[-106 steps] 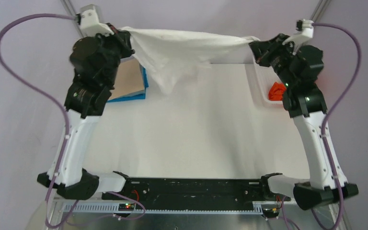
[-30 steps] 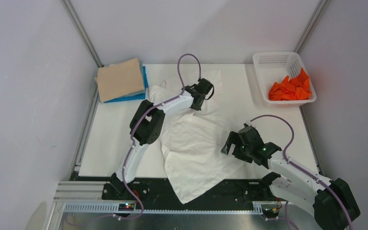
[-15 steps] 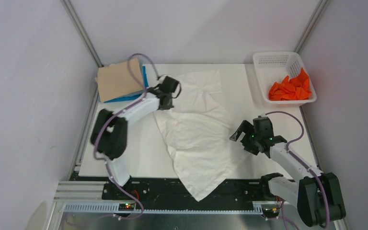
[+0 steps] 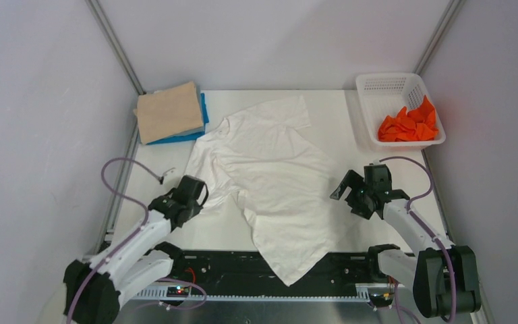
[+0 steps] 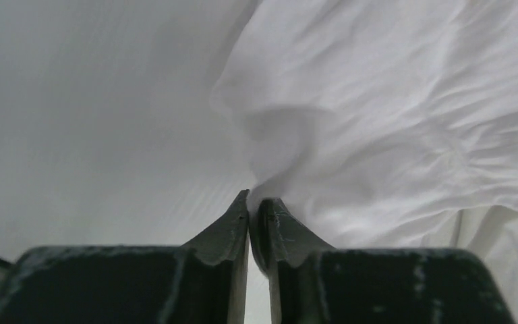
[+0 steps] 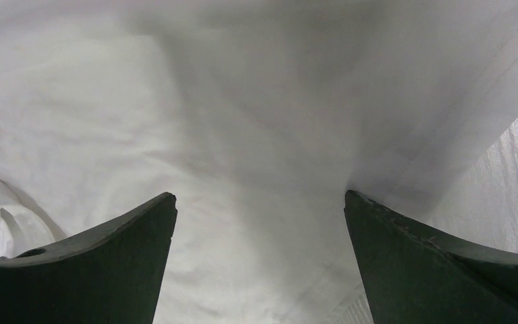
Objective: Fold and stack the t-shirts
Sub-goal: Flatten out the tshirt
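Observation:
The thin white t-shirt (image 4: 273,169) lies spread across the middle of the table, its lower end hanging over the near edge. My left gripper (image 4: 201,192) is shut on a pinch of its left edge, seen in the left wrist view (image 5: 256,201) with the white cloth (image 5: 391,121) beyond. My right gripper (image 4: 348,193) is open and empty at the shirt's right edge; its jaws stand wide (image 6: 260,202) over the white cloth (image 6: 243,101). The folded beige-tan shirt (image 4: 168,111) lies on the blue shirt (image 4: 203,116) at the back left. The orange shirt (image 4: 408,123) lies crumpled in the basket.
The white lattice basket (image 4: 384,84) stands at the back right corner. Metal frame posts rise at both back corners. The black arm rail runs along the near edge, under the shirt's hanging end.
My left gripper has swung from the back left to the near left, drawing the shirt's left edge with it; the shirt now lies flatter and wider. The right gripper has barely moved.

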You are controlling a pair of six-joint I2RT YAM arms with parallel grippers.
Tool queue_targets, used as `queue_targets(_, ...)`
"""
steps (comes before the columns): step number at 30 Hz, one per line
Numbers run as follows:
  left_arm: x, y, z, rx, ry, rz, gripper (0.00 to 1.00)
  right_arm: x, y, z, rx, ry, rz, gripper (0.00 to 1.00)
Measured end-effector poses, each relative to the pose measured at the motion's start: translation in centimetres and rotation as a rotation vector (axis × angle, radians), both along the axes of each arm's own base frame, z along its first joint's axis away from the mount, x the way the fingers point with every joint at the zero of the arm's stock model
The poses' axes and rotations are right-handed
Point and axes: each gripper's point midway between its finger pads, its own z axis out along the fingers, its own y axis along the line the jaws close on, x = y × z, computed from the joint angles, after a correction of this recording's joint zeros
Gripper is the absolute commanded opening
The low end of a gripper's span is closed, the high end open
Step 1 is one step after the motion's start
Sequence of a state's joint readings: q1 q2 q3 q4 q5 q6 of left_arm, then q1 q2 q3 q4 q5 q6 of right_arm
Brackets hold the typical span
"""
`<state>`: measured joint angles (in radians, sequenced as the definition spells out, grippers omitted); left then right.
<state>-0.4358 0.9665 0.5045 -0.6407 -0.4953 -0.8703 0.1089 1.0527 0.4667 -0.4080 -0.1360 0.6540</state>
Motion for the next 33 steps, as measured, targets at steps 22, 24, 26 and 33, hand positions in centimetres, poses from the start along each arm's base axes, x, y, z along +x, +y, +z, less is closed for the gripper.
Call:
queue_targets(22,-1.8,7.0,5.0,0.051,-0.142,0.384,1.0,-0.2,-5.5,0.9,-0.19,0.071,-0.113,0.99)
queue_targets(24,-0.1,5.6,6.9,-0.012,-0.194,0.32,1.0,0.7,-6.0,2.5,-0.208,0.037,-0.13,1.0)
queue_targets(26,2.3,3.0,8.7,-0.106,-0.248,0.2,1.0,1.5,-5.9,3.9,-0.215,-0.015,-0.129,0.99)
queue_targets(33,9.4,-7.5,11.3,-0.179,-0.216,-0.258,1.0,0.5,-0.2,5.1,-0.154,-0.081,0.031,1.0)
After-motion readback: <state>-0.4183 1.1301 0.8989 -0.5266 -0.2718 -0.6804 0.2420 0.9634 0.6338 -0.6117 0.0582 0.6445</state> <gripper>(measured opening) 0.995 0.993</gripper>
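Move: The left hand holds the shirt's near sleeve; the bare table it is taken to lies about 8 cm to its left, 4 cm back and 3 cm below. From this hand a ruck in the shirt stands some 16 cm right and 2 cm ahead, the collar roughly 33 cm ahead and 9 cm right. The right hand hovers open over the shirt, its hem edge about 4 cm right, 2 cm back and 2 cm below. Leftward and a little back, about 8 cm, the left hand draws the held sleeve outward, turning counter-clockwise, then opens wide and lets go, swings back clockwise some 40 degrees and heads up, forward and right over the shirt. The right hand, fingers open throughout, skims low to the right about 6 cm towards the hem, then lifts some 5 cm and returns left. ##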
